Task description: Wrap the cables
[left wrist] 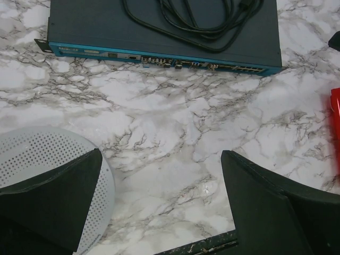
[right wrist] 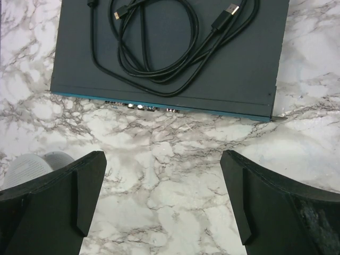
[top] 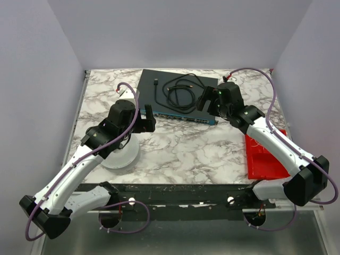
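Observation:
A thin whitish wire shows in the red tray. A white round perforated disc [top: 120, 157] lies on the marble under my left arm; it also shows in the left wrist view [left wrist: 37, 154] and the right wrist view [right wrist: 26, 167]. My left gripper [top: 150, 118] is open and empty above bare marble, just right of the disc [left wrist: 162, 159]. My right gripper [top: 204, 101] is open and empty over the marble in front of the dark box [right wrist: 163, 156]. A thicker black coiled cable with plugs [top: 178, 90] lies on the box [right wrist: 159, 48].
The dark flat box with a blue port-lined front [top: 150, 101] sits at the back centre, also in the left wrist view [left wrist: 106, 26] and the right wrist view [right wrist: 234, 74]. A red tray [top: 263, 156] lies at the right, under my right arm.

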Available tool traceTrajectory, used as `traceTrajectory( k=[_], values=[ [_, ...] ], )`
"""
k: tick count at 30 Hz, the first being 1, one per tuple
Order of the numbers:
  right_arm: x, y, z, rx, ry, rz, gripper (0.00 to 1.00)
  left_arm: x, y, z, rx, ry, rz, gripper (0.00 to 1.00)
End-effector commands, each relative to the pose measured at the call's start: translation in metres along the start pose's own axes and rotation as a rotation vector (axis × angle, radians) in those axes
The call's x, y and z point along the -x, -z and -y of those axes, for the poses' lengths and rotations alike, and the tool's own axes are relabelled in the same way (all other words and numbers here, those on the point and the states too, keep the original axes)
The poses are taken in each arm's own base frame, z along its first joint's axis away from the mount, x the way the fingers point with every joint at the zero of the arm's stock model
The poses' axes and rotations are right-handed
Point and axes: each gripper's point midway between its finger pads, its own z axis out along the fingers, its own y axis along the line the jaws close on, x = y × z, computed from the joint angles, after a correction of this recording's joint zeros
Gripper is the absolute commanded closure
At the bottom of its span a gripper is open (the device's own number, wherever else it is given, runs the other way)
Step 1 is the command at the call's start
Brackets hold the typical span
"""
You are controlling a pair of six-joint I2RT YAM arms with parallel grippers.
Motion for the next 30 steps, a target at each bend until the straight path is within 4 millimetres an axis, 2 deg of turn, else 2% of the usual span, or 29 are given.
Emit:
traceTrajectory(
  k=[1,9,13,21,25,30],
  values=[
    [0.006,-0.001,0.001,-0.01,-0.007,0.026,0.0,0.005,0.003,0.001,0.001,0.027,0.016,0.01],
    [-0.001,-0.005,0.006,-0.029,-0.006,0.008,0.0,-0.003,0.001,-0.003,0.027,0.039,-0.017,0.01],
    [-0.005,-0.007,0.01,-0.042,-0.001,-0.001,0.0,-0.014,-0.003,-0.017,0.117,0.078,-0.051,0.01],
    [-0.024,-0.011,0.013,-0.018,0.009,-0.044,0.0,-0.072,-0.003,-0.066,0.435,0.187,-0.138,0.01],
    [-0.034,-0.014,0.013,0.0,0.01,-0.066,0.0,-0.104,-0.005,-0.082,0.576,0.213,-0.183,0.01],
    [-0.042,-0.013,0.009,0.045,-0.001,-0.076,0.0,-0.125,-0.023,-0.091,0.7,0.104,-0.254,0.01]
  ],
)
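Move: The white reel stands about 15 cm to my left hand's left and 5 cm nearer my base, with its middle roughly 21 cm below that hand. The network switch's middle lies some 22 cm ahead of my left hand and 9 cm to its right. From my right hand, the black cable coil lies about 14 cm ahead, 10 cm left and 16 cm below, while the middle of the switch under the coil is 14 cm ahead and 13 cm left. I drop my open left hand about 12 cm towards the white reel, bringing it some 5 cm left and a little back as well, while I tip its fingers down by about 20 degrees and swing them counter-clockwise. My right hand, also open and empty, starts later and sinks about 4.5 cm on the near side of the switch, without reaching towards the cable. ##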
